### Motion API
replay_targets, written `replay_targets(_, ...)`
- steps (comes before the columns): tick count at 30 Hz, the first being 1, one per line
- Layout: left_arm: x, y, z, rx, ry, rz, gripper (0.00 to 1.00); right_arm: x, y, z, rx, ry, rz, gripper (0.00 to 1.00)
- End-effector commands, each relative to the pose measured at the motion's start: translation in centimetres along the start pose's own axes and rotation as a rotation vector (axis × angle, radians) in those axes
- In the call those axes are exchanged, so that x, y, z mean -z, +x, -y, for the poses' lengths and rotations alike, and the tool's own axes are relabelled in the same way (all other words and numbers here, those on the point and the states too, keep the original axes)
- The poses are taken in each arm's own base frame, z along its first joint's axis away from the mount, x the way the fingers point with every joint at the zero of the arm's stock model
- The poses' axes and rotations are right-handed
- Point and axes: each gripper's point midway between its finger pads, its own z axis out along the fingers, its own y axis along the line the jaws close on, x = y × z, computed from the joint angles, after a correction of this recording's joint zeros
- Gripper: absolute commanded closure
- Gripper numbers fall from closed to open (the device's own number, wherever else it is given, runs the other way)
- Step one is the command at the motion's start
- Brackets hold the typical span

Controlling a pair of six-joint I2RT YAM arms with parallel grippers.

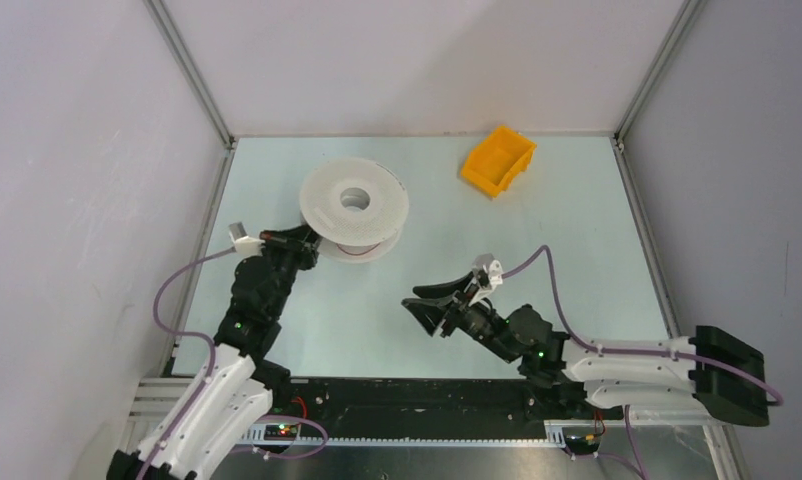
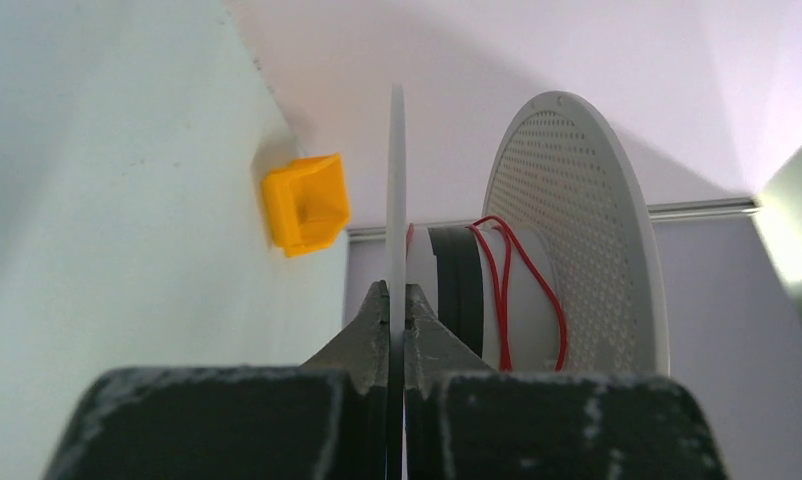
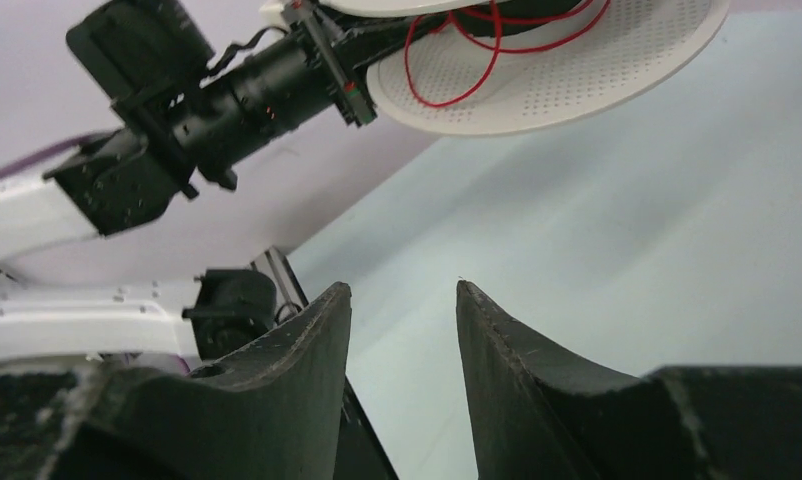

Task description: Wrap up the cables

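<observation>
The cables are one thin red wire point(image 2: 501, 285) wound in a few loose loops round the hub of a white perforated spool point(image 1: 354, 205). Some loops hang slack between the flanges point(image 3: 455, 72). My left gripper point(image 2: 398, 290) is shut on the edge of the spool's thin flange point(image 2: 397, 170), at the spool's near left side point(image 1: 310, 240). My right gripper point(image 1: 414, 300) hovers open over the middle of the table, right of and nearer than the spool, pointing left. Nothing is between its fingers point(image 3: 402, 290). The spool point(image 3: 577, 70) is well beyond its tips.
An orange bin point(image 1: 498, 158) stands at the back right of the table; it also shows past the flange point(image 2: 305, 203). The left arm's wrist point(image 3: 247, 90) reaches across the right wrist view. White walls enclose the table on three sides.
</observation>
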Motion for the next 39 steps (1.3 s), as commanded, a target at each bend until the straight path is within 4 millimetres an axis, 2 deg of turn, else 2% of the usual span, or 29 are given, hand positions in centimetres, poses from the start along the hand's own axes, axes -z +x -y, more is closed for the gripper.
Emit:
replay_targets(1, -0.8, 0.8, 5.1, -0.059, 0.173, -0.044, 1.0, 2.8, 0.9, 1.8, 0.022, 0.061, -0.059, 0.53)
replay_targets(8, -3.7, 2.1, 1.5, -0.143, 0.112, -0.07, 1.0, 4.5, -1.7, 2.9, 0.08, 0.109, 0.003, 0.52)
replay_targets(9, -4.0, 2.1, 1.5, -0.151, 0.12, -0.071, 1.0, 4.6, -1.8, 3.0, 0.096, 0.111, 0.002, 0.52)
replay_targets(11, -5.0, 2.6, 0.0, -0.169, 0.082, -0.083, 1.0, 4.7, -1.8, 3.4, 0.117, 0.124, 0.005, 0.51)
replay_targets(15, -6.5, 3.7, -1.4, -0.185, 0.069, -0.124, 1.0, 5.0, -1.3, 4.5, 0.136, 0.156, 0.002, 0.5)
replay_targets(19, -7.4, 5.0, -2.1, -0.179, 0.088, -0.182, 1.0, 5.1, -0.9, 5.9, 0.145, 0.175, -0.01, 0.5)
replay_targets(20, -7.4, 5.4, -1.6, -0.174, 0.117, -0.2, 1.0, 5.2, -0.6, 6.3, 0.138, 0.18, -0.019, 0.5)
replay_targets(22, -7.7, 6.1, -2.1, -0.163, 0.126, -0.234, 1.0, 4.9, -1.2, 8.5, 0.135, 0.223, -0.017, 0.5)
replay_targets(23, -7.7, 6.3, -2.1, -0.155, 0.132, -0.242, 1.0, 4.7, -1.1, 8.5, 0.127, 0.194, -0.039, 0.51)
replay_targets(24, -7.6, 6.5, -1.9, -0.151, 0.149, -0.252, 1.0, 4.7, -1.8, 10.5, 0.119, 0.241, -0.029, 0.51)
replay_targets(25, -7.5, 6.6, -1.9, -0.145, 0.153, -0.256, 1.0, 4.4, -1.6, 10.5, 0.105, 0.21, -0.056, 0.51)
replay_targets(26, -7.4, 6.6, -1.6, -0.142, 0.168, -0.261, 1.0, 4.5, -2.7, 12.4, 0.105, 0.256, -0.037, 0.51)
replay_targets(27, -7.3, 6.7, -1.7, -0.14, 0.171, -0.265, 1.0, 4.1, -2.7, 12.1, 0.076, 0.207, -0.056, 0.52)
replay_targets(28, -7.1, 6.9, -1.4, -0.135, 0.184, -0.276, 1.0, 4.1, -3.2, 13.4, 0.069, 0.228, -0.049, 0.52)
replay_targets(29, -7.1, 6.9, -1.2, -0.131, 0.191, -0.281, 1.0, 3.8, -3.8, 12.5, 0.049, 0.162, -0.04, 0.52)
replay_targets(30, -6.8, 7.1, -0.8, -0.122, 0.207, -0.295, 1.0, 3.8, -4.1, 13.6, 0.04, 0.176, -0.036, 0.52)
replay_targets(31, -6.7, 7.2, -0.7, -0.116, 0.214, -0.302, 1.0, 3.6, -4.5, 12.7, 0.029, 0.111, -0.035, 0.52)
replay_targets(32, -6.4, 7.4, -0.3, -0.104, 0.229, -0.313, 1.0, 3.5, -4.7, 13.1, 0.024, 0.108, -0.034, 0.53)
replay_targets(35, -5.7, 7.5, 0.5, -0.084, 0.259, -0.331, 1.0, 3.0, -5.0, 11.3, 0.045, -0.019, -0.034, 0.54)
replay_targets(36, -5.4, 7.5, 0.7, -0.076, 0.267, -0.334, 1.0, 2.9, -4.4, 11.1, 0.044, -0.05, -0.054, 0.54)
replay_targets(39, -4.8, 7.6, 1.2, -0.064, 0.284, -0.345, 1.0, 2.4, -5.2, 10.1, 0.06, -0.118, -0.017, 0.54)
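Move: The left hand already pinches the rim of the spool's lower flange. The middle of the spool is roughly 5 cm ahead, 6 cm to the right and 4 cm above that hand. From the empty right hand, the spool is about 19 cm ahead, 12 cm to the left and 5 cm higher. The yellow bin stands far out, some 35 cm ahead of the left hand, 40 cm to its right and 22 cm below. Still pinching the spool's lower flange, the left hand swings it right by about 8 cm and forward, sinking over 9 cm before rising partway, while turning some 20 degrees clockwise. The right hand, empty and half open, first backs off right from the spool, then sweeps forward and further right while sinking, easing slightly left at the end. ##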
